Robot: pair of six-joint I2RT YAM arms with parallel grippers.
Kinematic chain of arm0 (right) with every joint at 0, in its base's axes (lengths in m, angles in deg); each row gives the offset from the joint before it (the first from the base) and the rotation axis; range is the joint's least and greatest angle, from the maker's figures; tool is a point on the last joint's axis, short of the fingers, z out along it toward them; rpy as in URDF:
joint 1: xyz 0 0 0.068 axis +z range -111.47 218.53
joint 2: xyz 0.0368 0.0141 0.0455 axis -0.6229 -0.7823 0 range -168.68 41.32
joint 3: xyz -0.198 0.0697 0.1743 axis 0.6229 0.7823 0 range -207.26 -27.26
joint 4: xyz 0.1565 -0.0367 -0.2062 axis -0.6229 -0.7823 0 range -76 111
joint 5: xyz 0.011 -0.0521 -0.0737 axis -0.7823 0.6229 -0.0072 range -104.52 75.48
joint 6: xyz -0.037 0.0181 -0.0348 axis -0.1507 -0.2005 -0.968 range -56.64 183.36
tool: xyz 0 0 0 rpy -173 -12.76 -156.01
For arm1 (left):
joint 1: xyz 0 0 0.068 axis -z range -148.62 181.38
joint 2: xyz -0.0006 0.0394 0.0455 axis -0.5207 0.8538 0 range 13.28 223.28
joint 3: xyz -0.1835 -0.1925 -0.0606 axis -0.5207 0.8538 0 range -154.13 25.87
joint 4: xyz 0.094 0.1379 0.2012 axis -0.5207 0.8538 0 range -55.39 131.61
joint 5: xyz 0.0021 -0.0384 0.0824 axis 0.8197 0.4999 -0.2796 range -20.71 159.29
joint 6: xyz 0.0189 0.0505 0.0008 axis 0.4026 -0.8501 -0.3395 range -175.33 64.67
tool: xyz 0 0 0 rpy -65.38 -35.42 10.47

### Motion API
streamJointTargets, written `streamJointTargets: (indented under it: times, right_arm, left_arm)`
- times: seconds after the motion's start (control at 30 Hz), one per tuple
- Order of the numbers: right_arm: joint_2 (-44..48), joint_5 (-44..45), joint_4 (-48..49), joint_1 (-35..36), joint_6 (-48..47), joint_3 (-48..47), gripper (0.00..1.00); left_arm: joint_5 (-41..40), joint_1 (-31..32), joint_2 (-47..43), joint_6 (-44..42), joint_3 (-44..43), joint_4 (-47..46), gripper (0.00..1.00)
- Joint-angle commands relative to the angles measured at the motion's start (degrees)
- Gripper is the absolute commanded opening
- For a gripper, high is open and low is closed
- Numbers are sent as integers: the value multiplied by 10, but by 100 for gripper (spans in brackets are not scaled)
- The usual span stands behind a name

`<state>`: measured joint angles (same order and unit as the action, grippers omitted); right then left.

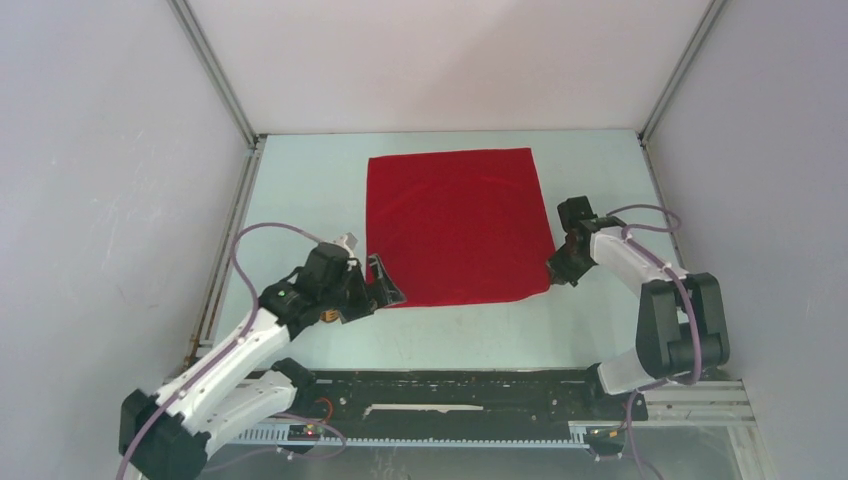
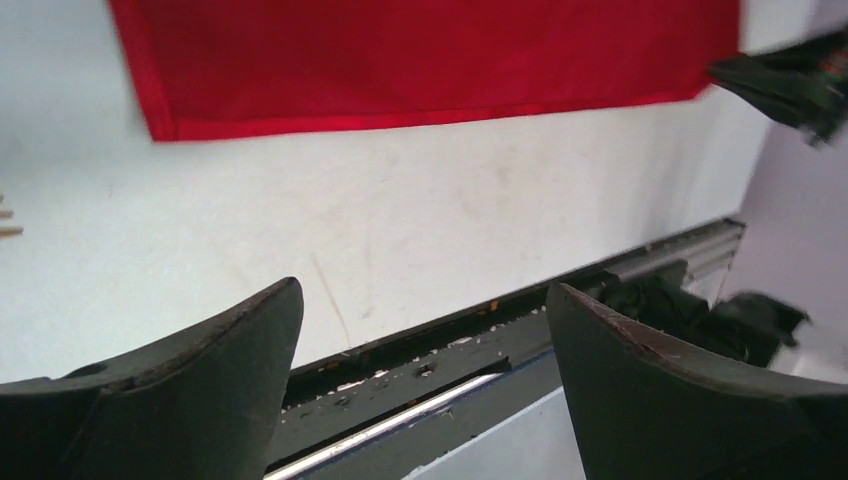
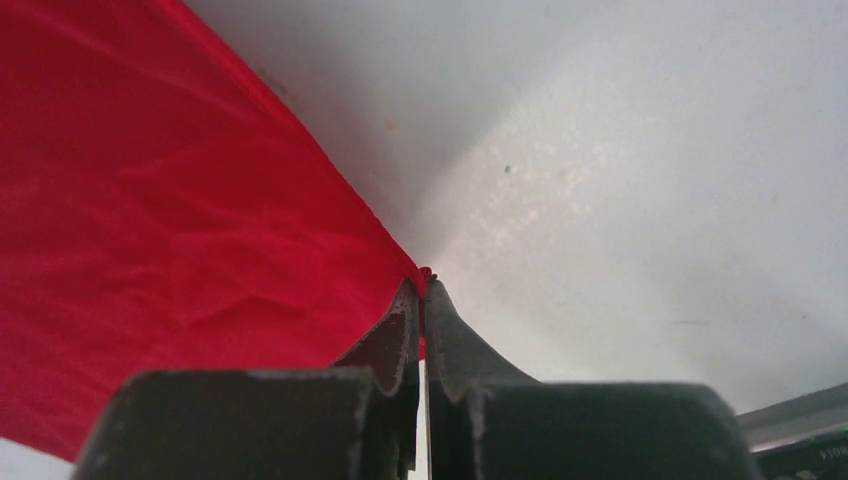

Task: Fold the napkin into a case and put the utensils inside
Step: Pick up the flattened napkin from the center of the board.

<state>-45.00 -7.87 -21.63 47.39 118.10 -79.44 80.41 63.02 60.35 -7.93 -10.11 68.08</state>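
Note:
The red napkin (image 1: 455, 225) lies spread flat as a square on the pale table, and nothing rests on it. My right gripper (image 3: 424, 280) is shut on the napkin's (image 3: 180, 230) near-right corner, with red cloth pinched between the fingertips; in the top view the right gripper (image 1: 553, 272) sits at that corner. My left gripper (image 1: 385, 283) hovers at the near-left corner. Its jaws are wide open and empty (image 2: 422, 290), just short of the napkin's near hem (image 2: 420, 110). Light-brown wooden tips (image 2: 6, 222) poke in at the left edge; the rest of the utensils is out of view.
A black rail (image 1: 450, 385) runs along the table's near edge, close under the left gripper. Grey walls and metal frame posts (image 1: 215, 70) enclose the table on three sides. The right arm's cable (image 1: 640, 212) loops beside the napkin.

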Motion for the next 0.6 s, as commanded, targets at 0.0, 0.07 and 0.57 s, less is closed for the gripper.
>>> streamJointTargets:
  times: [0.0,0.07,0.57]
  right_arm:
    - [47,16,-38,25,38,0,0]
    - [59,35,-49,38,54,4,0]
    - [81,69,-46,9,13,73,0]
  left_arm:
    - [-71,2,61,143,11,30,96]
    - [-126,10,96,201,-6,76,93]
    - [-276,55,383,382,-208,247,76]
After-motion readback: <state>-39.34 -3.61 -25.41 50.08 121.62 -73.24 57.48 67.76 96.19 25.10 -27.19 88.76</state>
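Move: The napkin's near-left corner is the left hand's goal, about 6 cm ahead, 6 cm to its left and 12 cm below; the utensils' middle lies some 20 cm left of that hand, 4 cm ahead and equally low. The right hand already pinches the near-right corner about 3 cm above the board, whose front edge is roughly 17 cm straight back from it. The near-left corner is around 39 cm left of this hand and 3 cm back. Down some 8 cm goes the left hand, edging left and then forward to the napkin's near-left corner, while its wrist turns counter-clockwise and tips until the fingers point nearly straight down; they narrow a little but stay wide, touching nothing yet. The right hand keeps its pinch, rises slightly leftward, then draws its corner back about 4 cm, sinking again. ##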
